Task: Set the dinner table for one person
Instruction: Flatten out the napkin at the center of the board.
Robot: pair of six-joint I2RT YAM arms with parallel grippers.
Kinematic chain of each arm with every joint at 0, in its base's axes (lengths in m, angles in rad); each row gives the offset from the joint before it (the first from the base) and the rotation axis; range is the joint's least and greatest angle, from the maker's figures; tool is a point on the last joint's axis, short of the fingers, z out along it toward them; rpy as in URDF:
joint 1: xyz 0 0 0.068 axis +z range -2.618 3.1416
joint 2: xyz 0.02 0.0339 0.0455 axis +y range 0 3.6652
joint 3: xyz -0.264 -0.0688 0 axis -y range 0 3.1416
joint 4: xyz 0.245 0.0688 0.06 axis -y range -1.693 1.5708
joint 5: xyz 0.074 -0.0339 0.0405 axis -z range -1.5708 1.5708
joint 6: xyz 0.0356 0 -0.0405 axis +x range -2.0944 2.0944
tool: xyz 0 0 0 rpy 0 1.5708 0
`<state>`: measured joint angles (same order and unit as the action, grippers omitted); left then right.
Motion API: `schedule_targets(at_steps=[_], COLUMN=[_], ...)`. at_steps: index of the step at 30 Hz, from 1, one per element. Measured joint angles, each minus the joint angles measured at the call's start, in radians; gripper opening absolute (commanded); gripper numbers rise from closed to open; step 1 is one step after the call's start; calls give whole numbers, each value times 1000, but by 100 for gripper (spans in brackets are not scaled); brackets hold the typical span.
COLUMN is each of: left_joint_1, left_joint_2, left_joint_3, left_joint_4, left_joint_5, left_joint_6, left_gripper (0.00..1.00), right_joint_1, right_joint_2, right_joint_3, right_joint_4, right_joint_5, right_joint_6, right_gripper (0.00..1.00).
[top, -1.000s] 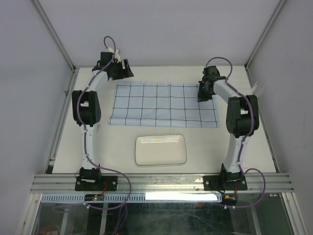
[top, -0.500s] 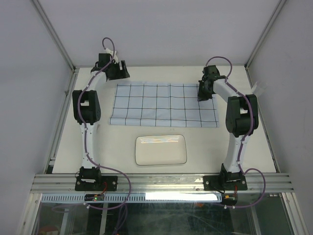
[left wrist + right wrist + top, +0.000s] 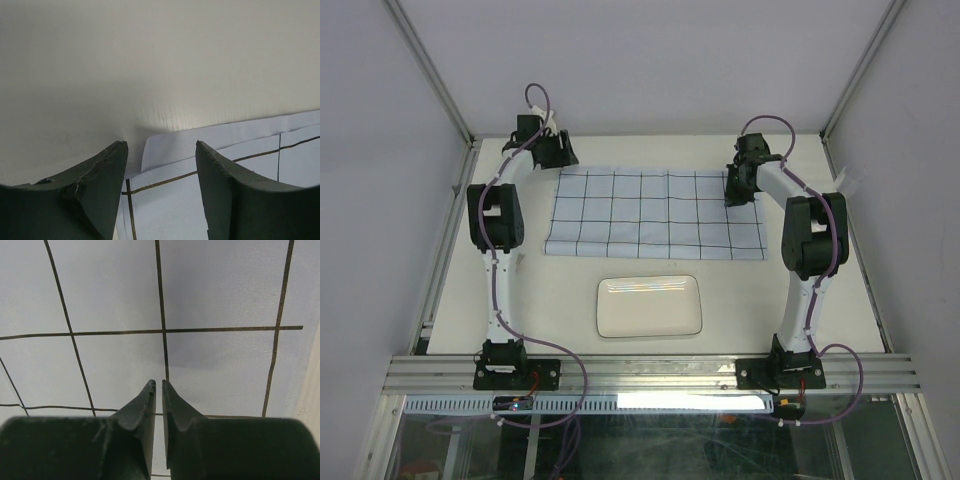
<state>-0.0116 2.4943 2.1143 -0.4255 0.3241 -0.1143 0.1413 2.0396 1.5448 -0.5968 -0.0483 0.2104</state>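
A pale-blue cloth [image 3: 650,215] with dark grid lines lies spread flat on the far half of the dinner table [image 3: 555,295]. A white rectangular plate [image 3: 649,306] sits in front of it. My left gripper [image 3: 558,152] is at the cloth's far left corner. In the left wrist view its jaws [image 3: 160,145] stand open on either side of that corner of the cloth [image 3: 240,140], with bare dinner table [image 3: 150,60] beyond. My right gripper [image 3: 735,188] is over the cloth's far right part. Its fingers [image 3: 158,382] are shut just above the flat cloth [image 3: 115,290], with only a hairline slit between them.
Aluminium rails [image 3: 650,372] run along the near edge, where both arm bases are bolted. Grey walls close in the left, right and far sides. The cloth's right edge meets cream tabletop [image 3: 310,405] in the right wrist view.
My left gripper has moved down and a little left, to the cloth's far left corner, and its jaws have narrowed somewhat. The right arm, cloth and plate have not moved.
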Motion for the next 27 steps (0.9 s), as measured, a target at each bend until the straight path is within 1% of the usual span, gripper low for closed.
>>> schedule_targets(at_steps=[3,7,11,15,27], left_joint_1=[0,0,0,0,0], left_joint_2=[13,20,23,23,23], left_joint_3=[1,5,4,3,-6], left_joint_4=[5,9,6,4,-2], left_joint_5=[25,56,74,79,80], left_joint_6=[0,-1,-1,-1,1], left_gripper=[52,40,25,0,0], right_joint_1=[0,0,-1,-1,-3], right_joint_2=[0,0,0,0,0], right_joint_3=[0,0,0,0,0], right_joint_4=[0,0,0,0,0], right_joint_5=[0,2,3,3,3], right_joint_6=[-1,-3,-3,-3,-3], right_gripper=[13,13,12,12,12])
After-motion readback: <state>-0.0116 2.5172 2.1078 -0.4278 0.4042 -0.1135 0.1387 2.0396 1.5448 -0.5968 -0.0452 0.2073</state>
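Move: The napkin's far-left corner lies almost under my left fingertips, about 1 cm ahead, 1 cm to the left and 1 cm below. From my left hand, the napkin's middle is some 19 cm back and 34 cm to the right, its near-left corner roughly 34 cm back and 4 cm left, both at about that same height. My right hand has that far-left corner some 16 cm ahead, 60 cm left and 2 cm below. I shut my left fingers, about half open now, right down at the napkin's far-left corner, drawing the cloth of its far edge in between the tips. As they close, the hand slips a bit over 1 cm right along that edge and sinks about 1 cm onto it, with a slight drift back, and seems to bear down at the end. ##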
